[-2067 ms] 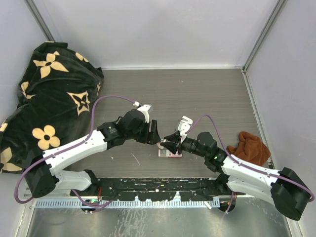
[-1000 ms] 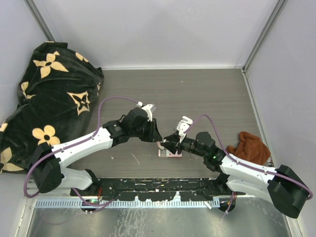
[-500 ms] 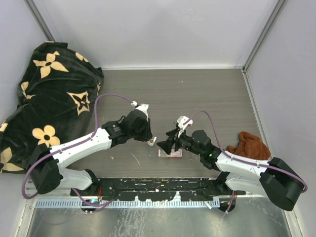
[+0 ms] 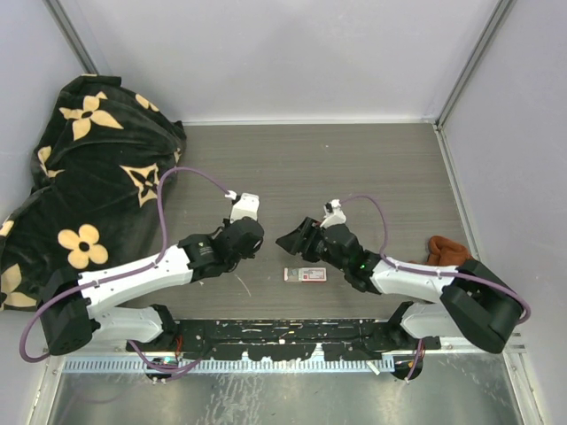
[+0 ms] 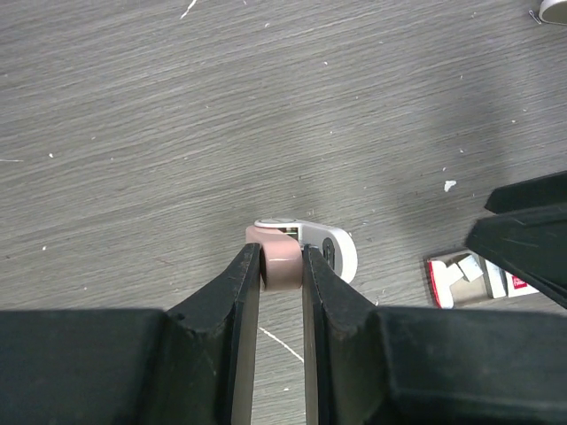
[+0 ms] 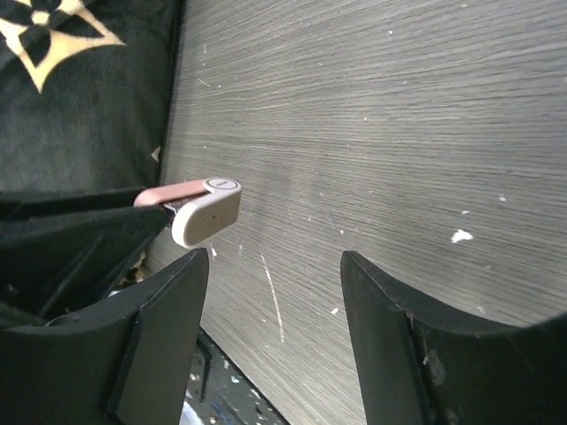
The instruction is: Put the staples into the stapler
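My left gripper (image 5: 282, 259) is shut on a small pink-and-white stapler (image 5: 330, 251) and holds its pink end well above the table. In the right wrist view the same stapler (image 6: 205, 209) sticks out of the left gripper's black fingers (image 6: 80, 232). The staples box (image 4: 305, 274), red and white, lies flat on the table with its tray showing; it also appears at the right in the left wrist view (image 5: 468, 276). My right gripper (image 4: 285, 239) hovers open and empty, up and left of the box, facing the stapler (image 6: 275, 266). From above, my left gripper (image 4: 251, 241) hides the stapler.
A black blanket with tan flowers (image 4: 89, 168) is heaped at the left. A brown cloth (image 4: 447, 258) lies at the right by the wall. White walls close in the table at the back and sides. A black rail (image 4: 283, 341) runs along the near edge.
My right gripper has opened and turned near the staples box. My left gripper has drawn back to the left, now holding the stapler.
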{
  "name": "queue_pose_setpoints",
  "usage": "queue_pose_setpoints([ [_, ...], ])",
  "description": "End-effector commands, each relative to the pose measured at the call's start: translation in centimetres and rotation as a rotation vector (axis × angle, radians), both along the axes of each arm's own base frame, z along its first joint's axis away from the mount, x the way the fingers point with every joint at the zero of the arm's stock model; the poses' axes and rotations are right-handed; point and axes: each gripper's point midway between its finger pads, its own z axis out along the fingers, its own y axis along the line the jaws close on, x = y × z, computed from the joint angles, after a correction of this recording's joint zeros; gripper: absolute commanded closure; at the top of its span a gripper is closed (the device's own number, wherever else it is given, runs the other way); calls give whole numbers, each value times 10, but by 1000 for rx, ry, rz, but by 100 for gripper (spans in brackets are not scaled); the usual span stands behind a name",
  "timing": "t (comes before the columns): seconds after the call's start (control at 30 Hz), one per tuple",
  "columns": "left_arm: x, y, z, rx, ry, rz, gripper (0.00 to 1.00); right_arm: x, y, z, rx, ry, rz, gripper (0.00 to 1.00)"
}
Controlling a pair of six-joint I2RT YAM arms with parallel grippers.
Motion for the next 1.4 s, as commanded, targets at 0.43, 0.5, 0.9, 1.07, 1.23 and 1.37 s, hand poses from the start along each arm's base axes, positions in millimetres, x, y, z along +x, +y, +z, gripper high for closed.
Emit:
queue_pose_setpoints([
  [0.43,16,-15,23,-53,-113,52,100,15,74,28,94,51,94,44],
  [0.5,16,-16,22,-48,-112,47,100,13,77,24,89,55,106,44],
  [0.9,13,-18,25,-89,-114,45,100,17,80,-6,28,104,72,69],
  [1.07,15,-19,25,-77,-117,39,100,18,83,-18,0,118,71,83],
  [1.23,14,-17,25,-74,-113,37,100,18,76,-29,-38,110,52,99],
  [1.37,11,-19,24,-142,-77,19,100,16,68,-36,-71,104,45,99],
])
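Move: The open pink-and-white stapler is already in the left fingers by its pink half, its middle about 1 cm ahead, 2 cm right of and 1 cm below that hand. From the right hand it lies about 9 cm to the left, 1 cm ahead and nearly level. On the table some 10 cm below the right hand, the opened staple box is roughly 4 cm back and 2 cm right, the second stapler about 11 cm ahead and 9 cm right. The stapler's free white half is met by the right hand, which travels about 8 cm to the left, quickly at first and then easing, ending a little forward and lower. Its half-open fingers shut on the white arm and pinch it beside the left fingertips. The left hand keeps its grip on the pink half nearly in place, sinking about 1 cm. ##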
